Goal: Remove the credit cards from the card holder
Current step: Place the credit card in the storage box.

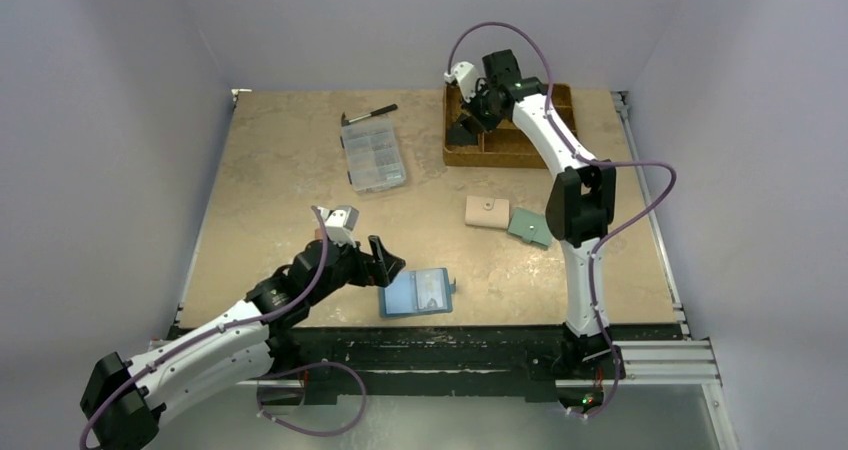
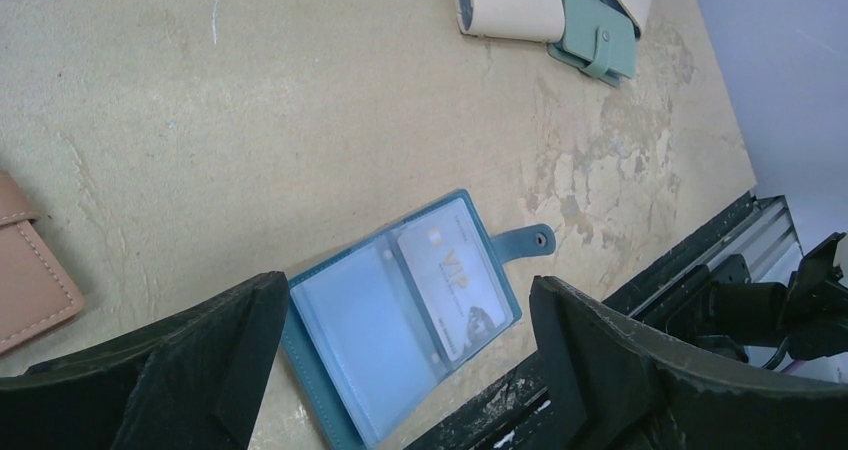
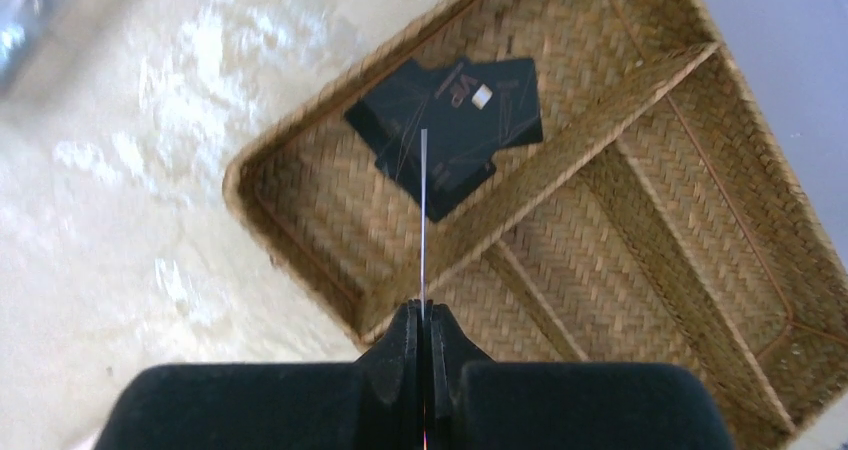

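The blue card holder [image 1: 417,293] [image 2: 350,350] lies open near the table's front edge, with a greyish credit card [image 2: 455,285] in its right sleeve. My left gripper [image 1: 376,264] [image 2: 408,292] hangs just above it, jaws wide open and holding nothing. My right gripper [image 1: 467,130] [image 3: 423,315] is shut on a credit card [image 3: 424,220] seen edge-on as a thin pale line. It hovers over the wicker tray [image 1: 520,150] [image 3: 650,200], where three black cards [image 3: 450,120] lie overlapping in the left compartment.
A beige wallet [image 1: 487,212] [image 2: 510,5] and a pale teal-green wallet [image 1: 529,226] [image 2: 598,35] lie mid-right. A pink wallet [image 2: 30,270] sits left of the left gripper. A clear organiser box [image 1: 374,157] and a pen-like tool [image 1: 370,114] lie at the back.
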### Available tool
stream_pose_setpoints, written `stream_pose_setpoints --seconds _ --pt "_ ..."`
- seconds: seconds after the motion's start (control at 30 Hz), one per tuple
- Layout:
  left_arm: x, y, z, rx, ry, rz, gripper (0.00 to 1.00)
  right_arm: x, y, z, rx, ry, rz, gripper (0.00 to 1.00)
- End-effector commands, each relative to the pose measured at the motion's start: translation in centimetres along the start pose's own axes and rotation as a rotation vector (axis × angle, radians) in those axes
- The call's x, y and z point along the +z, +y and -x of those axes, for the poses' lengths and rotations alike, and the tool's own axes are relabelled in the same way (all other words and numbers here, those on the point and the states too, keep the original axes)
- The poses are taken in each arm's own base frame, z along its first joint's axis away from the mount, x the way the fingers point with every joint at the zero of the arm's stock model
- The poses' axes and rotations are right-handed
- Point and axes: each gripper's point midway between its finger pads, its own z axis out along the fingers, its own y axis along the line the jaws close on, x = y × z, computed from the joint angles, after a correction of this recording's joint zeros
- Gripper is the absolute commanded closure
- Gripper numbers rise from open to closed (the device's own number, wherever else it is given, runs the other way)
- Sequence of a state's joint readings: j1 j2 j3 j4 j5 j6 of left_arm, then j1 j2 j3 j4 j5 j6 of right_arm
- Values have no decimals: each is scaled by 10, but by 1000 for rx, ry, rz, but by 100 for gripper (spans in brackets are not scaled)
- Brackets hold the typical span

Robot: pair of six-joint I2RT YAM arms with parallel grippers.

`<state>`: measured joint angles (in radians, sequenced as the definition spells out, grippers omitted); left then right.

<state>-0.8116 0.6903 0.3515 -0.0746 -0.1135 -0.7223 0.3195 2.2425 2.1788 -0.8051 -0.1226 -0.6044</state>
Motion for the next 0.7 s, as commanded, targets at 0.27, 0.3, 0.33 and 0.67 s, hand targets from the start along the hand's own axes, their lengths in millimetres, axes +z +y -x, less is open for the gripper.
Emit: stream_pose_setpoints --seconds 0.27,0.3,0.33,0.67 --pt "3 -7 18 -20 -45 8 1 31 -30 45 692 -233 -225 100" --pt "4 -7 18 -19 -43 12 1 35 -28 46 732 -239 -222 100" --pt "5 -6 18 -17 -41 15 1 39 -26 47 758 -240 -219 100" --pt "13 -6 21 -5 -25 45 1 70 -23 43 881 -230 -218 93"
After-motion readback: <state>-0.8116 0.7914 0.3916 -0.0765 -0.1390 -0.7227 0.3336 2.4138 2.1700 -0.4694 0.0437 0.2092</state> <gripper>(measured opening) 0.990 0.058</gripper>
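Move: The card pile in the storage box's left compartment, where the right hand is taking its held card, lies roughly 4 cm ahead of that hand, 3 cm left and 12 cm below. The box's right-hand compartments are centred about 12 cm right and 6 cm ahead; the clear parts box is some 24 cm left and 2 cm back, the cream card holder about 16 cm back and 1 cm right. From the left hand, the pile is about 35 cm ahead and 16 cm right. The black credit card, still pinched edge-on by the right fingers, is carried about 5 cm forward and 3 cm left, deeper over the left compartment. The hand swings roughly 45 degrees clockwise to line the card up with the long divider, first staying near its height, then sinking about 6 cm towards the pile with the fingers practically shut. ##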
